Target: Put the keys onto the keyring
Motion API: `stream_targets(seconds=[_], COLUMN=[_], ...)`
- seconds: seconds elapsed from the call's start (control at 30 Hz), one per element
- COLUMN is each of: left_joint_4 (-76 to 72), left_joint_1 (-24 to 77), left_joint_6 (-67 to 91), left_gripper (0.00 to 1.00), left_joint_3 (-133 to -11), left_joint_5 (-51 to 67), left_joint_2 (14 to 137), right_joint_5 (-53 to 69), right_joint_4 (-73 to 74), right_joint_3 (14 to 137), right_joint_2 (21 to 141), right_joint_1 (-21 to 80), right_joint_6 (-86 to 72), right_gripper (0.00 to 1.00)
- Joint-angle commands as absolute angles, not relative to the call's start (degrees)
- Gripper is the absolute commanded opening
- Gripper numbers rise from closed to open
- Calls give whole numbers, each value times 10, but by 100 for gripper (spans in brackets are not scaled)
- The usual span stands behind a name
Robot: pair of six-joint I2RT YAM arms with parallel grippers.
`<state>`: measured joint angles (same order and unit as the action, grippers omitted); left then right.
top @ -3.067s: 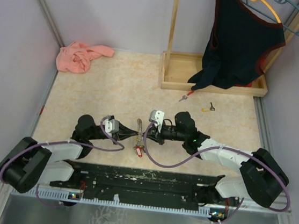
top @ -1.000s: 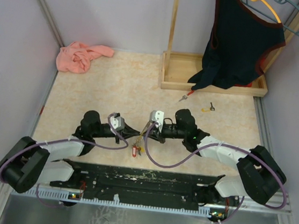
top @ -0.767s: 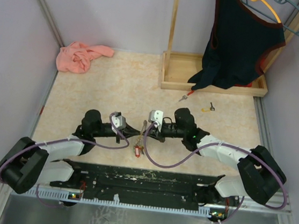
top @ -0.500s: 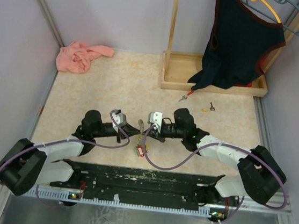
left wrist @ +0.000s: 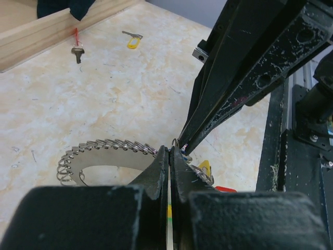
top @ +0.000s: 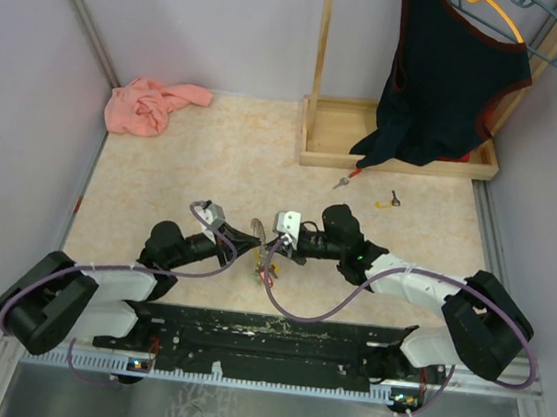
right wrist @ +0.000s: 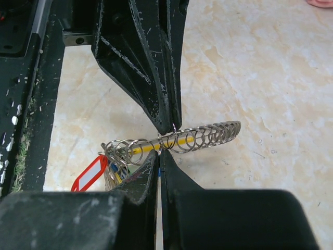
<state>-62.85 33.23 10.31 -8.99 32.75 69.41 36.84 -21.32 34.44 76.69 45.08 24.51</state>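
The keyring (top: 256, 232), a grey ring threaded with many small silver rings (right wrist: 208, 135), hangs just above the table between both grippers. Its red tag (right wrist: 89, 173) and yellow tag (left wrist: 204, 166) dangle below. My left gripper (left wrist: 170, 151) is shut on the ring's edge. Tip to tip with it, my right gripper (right wrist: 159, 152) is shut, and a sliver of blue shows between its tips. In the top view the left gripper (top: 243, 248) and right gripper (top: 276, 251) meet near the table's front middle. A red-headed key (top: 343, 182) and a yellow-headed key (top: 388, 200) lie far back right.
A wooden stand base (top: 327, 134) sits at the back right, with a dark garment (top: 444, 76) hanging over it and an orange hanger (top: 492, 11) above. A pink cloth (top: 153, 104) lies crumpled in the back left corner. Walls close in both sides.
The left wrist has swung back and to the left while both tips stay together. The grey ring has tipped up into view, and the tag bunch has shifted slightly to the right.
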Motion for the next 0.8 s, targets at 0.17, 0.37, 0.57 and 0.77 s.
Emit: stream_targets(seconds=[0.17, 0.37, 0.57, 0.77], left_joint_4=[-794, -746, -672, -592], left_joint_1=[353, 352, 347, 339], left_joint_6=[169, 157, 131, 54], left_gripper=[1, 25, 37, 47], left_joint_3=[-71, -69, -67, -92], left_joint_5=[209, 226, 250, 345], left_joint_2=[727, 715, 677, 658], right_joint_5=[342, 327, 338, 354], right_joint_4=[-252, -186, -89, -12], right_joint_3=[330, 357, 408, 444], right_joint_2=[755, 724, 712, 718], right_joint_1=[465, 465, 465, 464], right_joint_6=[261, 293, 329, 366], right_gripper=[0, 0, 0, 0])
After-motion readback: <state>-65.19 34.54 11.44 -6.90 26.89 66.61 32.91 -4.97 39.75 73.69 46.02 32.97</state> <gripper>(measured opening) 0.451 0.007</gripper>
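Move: My left and right fingers are both shut on the top of the keyring, tips roughly 3 cm apart; its middle lies about 2 cm right of my left hand and 2 cm below, which is some 1 cm left of, 1 cm behind and 2 cm below my right. From my right hand, the red tag hangs about 7 cm back, 1 cm left, 5 cm lower; the red-tagged key lies some 16 cm ahead, 14 cm right, 9 cm below. With the keyring still pinched from both sides, I ease both hands forward about 1 cm. Then my left fingers open nearly halfway and let go of its coil, that hand lifting a little before it starts to sink and draw back. Meanwhile my right keeps its pinch, slips back and about 1 cm to the right, away from the left fingers, dips briefly and rolls its left side down some 10 degrees. ##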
